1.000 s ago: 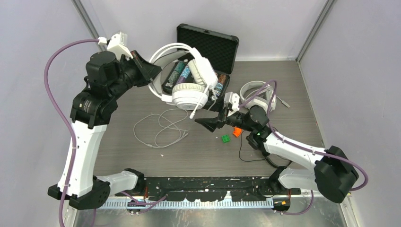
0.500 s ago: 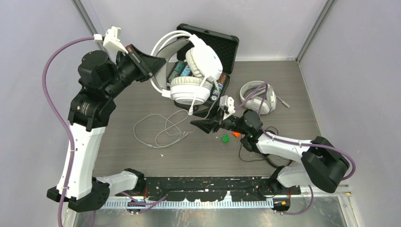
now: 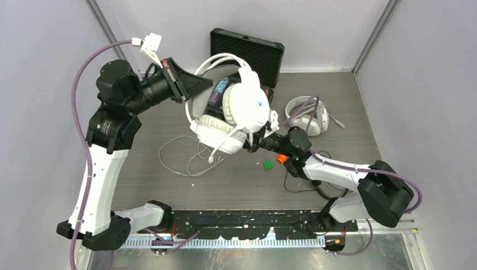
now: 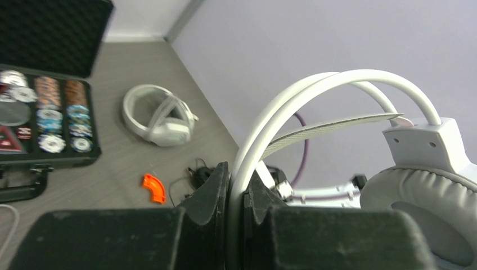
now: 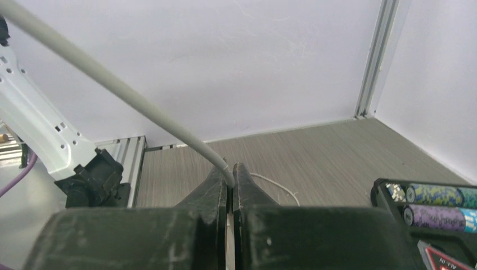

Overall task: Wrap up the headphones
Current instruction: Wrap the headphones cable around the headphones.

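Observation:
A large white pair of headphones (image 3: 243,108) hangs in the air over the table's middle. My left gripper (image 4: 236,175) is shut on its headband (image 4: 292,93), the white tube squeezed between both fingers. Its grey-white cable (image 5: 112,83) runs down into my right gripper (image 5: 230,170), which is shut on it at the fingertips. In the top view that gripper's tips are hidden under the lower ear cup (image 3: 220,135). A second white pair (image 3: 306,115) lies at the right. A small black pair (image 4: 199,174) with its thin black cable (image 3: 292,183) lies near the right arm.
An open black case (image 3: 247,49) of poker chips stands at the back, behind the raised headphones. Loose white cable (image 3: 183,153) loops on the table at the left of centre. An orange piece (image 3: 282,158) and a green piece (image 3: 269,165) lie by the right wrist.
My left arm swung the white headphones rightward and toward the right gripper. The right gripper, open a second ago, moved in under the ear cup and shut on the cable.

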Action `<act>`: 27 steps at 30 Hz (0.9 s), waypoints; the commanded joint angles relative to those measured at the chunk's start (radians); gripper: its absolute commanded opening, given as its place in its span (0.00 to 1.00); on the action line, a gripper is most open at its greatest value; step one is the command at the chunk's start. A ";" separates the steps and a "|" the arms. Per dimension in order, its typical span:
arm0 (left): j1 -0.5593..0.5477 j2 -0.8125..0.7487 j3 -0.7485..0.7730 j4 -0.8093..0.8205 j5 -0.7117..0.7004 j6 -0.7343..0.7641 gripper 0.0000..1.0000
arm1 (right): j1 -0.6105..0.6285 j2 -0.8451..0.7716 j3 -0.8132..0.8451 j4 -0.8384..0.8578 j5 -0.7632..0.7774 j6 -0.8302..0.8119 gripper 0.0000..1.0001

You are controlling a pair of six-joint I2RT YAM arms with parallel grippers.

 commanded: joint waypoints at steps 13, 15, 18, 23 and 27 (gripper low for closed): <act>0.003 -0.013 -0.098 -0.071 0.456 0.120 0.00 | 0.002 -0.018 0.150 -0.159 0.035 -0.109 0.01; 0.002 -0.015 -0.123 -0.084 0.485 0.153 0.00 | 0.001 -0.027 0.161 -0.200 0.035 -0.123 0.00; 0.001 -0.009 -0.139 -0.167 0.504 0.236 0.00 | -0.008 -0.042 0.172 -0.245 0.037 -0.128 0.00; -0.004 0.015 -0.098 -0.407 0.383 0.456 0.00 | -0.046 -0.087 0.188 -0.360 0.055 -0.132 0.00; -0.018 0.017 -0.090 -0.514 0.296 0.610 0.00 | -0.076 -0.151 0.206 -0.528 0.060 -0.167 0.00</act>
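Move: Pinched in the right fingers, the headphones cable is about 12 cm to the left hand's right, roughly level fore and aft and some 21 cm below; the poker case sits on the table, about 18 cm ahead of the left hand and 10 cm right. From the right hand, the headphones' earcups are around 6 cm back, 4 cm left and 26 cm higher, while a green brick lies level with it, 9 cm right and 29 cm down. Lowering the gripped headphones towards the right gripper, the left hand first draws back about 5 cm, then mostly sinks, some 12 cm in all, turning clockwise by about 25 degrees and rolling its left side up. The right hand keeps the cable pinched, rises about 3 cm, dips again and edges 3 cm forward past the lowering headphones. ##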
